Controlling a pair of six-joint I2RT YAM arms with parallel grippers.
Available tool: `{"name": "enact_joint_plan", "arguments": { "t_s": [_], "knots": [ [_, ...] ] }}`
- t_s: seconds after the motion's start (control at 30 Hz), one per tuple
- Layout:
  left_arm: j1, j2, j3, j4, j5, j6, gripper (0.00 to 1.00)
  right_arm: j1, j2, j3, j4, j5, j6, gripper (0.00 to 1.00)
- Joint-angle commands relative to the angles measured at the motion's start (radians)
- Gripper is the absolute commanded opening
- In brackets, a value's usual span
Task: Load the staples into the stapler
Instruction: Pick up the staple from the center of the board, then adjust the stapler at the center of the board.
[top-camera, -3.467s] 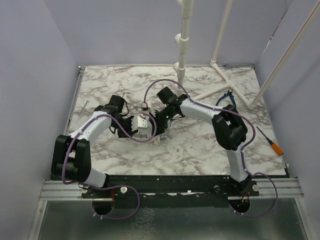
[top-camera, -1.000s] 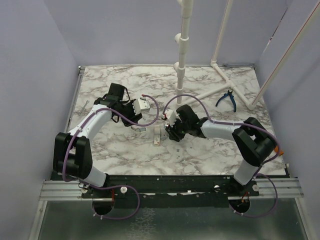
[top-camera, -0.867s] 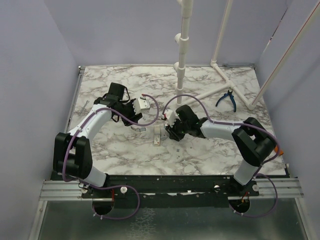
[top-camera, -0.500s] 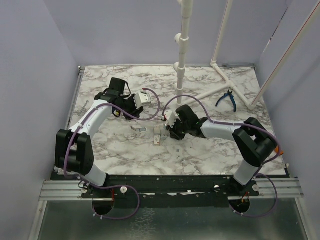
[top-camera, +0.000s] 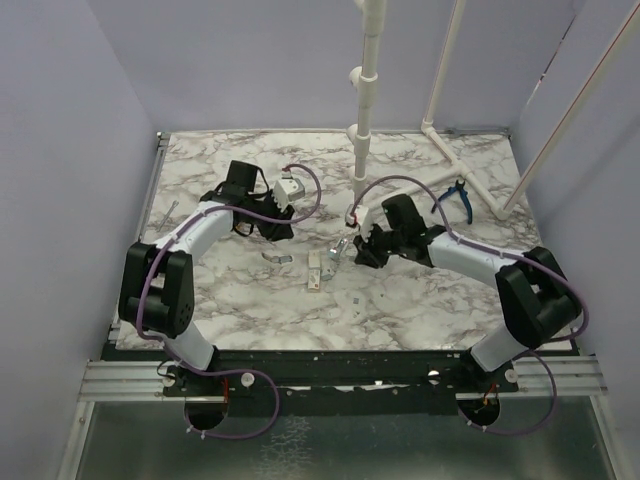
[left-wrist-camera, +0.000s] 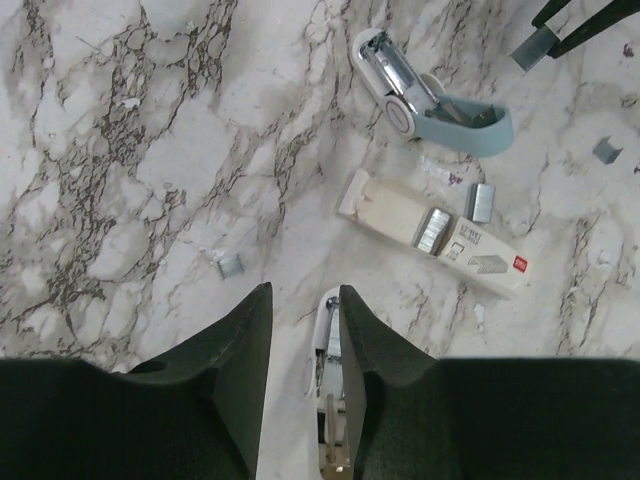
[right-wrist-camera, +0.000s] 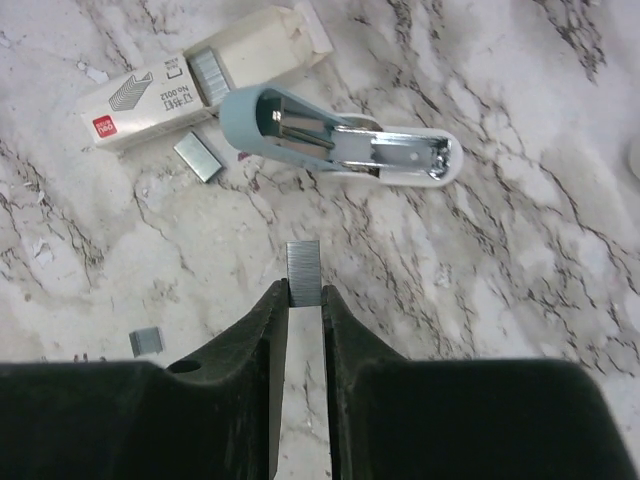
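Note:
The stapler (right-wrist-camera: 345, 135) lies opened on the marble, its teal part swung away from the white body, also seen from the left wrist as the stapler (left-wrist-camera: 420, 90) and from above as the stapler (top-camera: 339, 248). My right gripper (right-wrist-camera: 303, 285) is shut on a short silvery strip of staples (right-wrist-camera: 303, 270), held above the table just short of the stapler. My left gripper (left-wrist-camera: 300, 290) hovers farther left. A white oblong piece with metal inside (left-wrist-camera: 328, 335) shows between its fingers against the right one, with marble visible beside the left one.
An opened white staple box (left-wrist-camera: 430, 232) lies by the stapler, with loose staple bits (left-wrist-camera: 481, 202) around it. Blue-handled pliers (top-camera: 455, 195) and a white pipe frame (top-camera: 365, 100) stand at the back.
My right gripper has closed on the staple strip and drawn back to the right. My left gripper has moved toward the back and its jaws have widened slightly.

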Motion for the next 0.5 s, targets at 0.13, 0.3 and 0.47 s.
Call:
{"name": "enact_joint_plan", "arguments": {
  "t_s": [0.13, 0.3, 0.47],
  "knots": [
    [-0.164, -0.041, -0.03, 0.129, 0.002, -0.218, 0.34, -0.151, -0.143, -0.025, -0.139, -0.112, -0.083, 0.2],
    [-0.29, 0.007, 0.003, 0.132, -0.106, -0.356, 0.35, -0.234, -0.213, -0.043, -0.175, -0.108, -0.098, 0.2],
    [-0.385, 0.04, 0.018, 0.123, -0.263, -0.456, 0.35, -0.275, -0.252, -0.071, -0.166, -0.101, -0.088, 0.2]
  ]
}}
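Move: The loose staple lies beside the staple box, roughly 6 cm back, 10 cm right of the left gripper and 9 cm below it. The box's middle is about 2 cm left of that staple and 2 cm farther out; the blue stapler about 3 cm right of it and 4 cm farther out. The white stapler sits almost under the left gripper, 1 cm back and 2 cm left. From the right gripper the loose staple is some 8 cm left, 3 cm back, 5 cm down. Swing the left gripper about 11 cm right and 6 cm back, staying level, to bring the part-open fingers above the loose staple beside the box; don't close or touch yet. Meanwhile clear the right gripper away from the blue stapler, some 8 cm right and 5 cm up, keeping its pinch on the staple strip it already holds. ##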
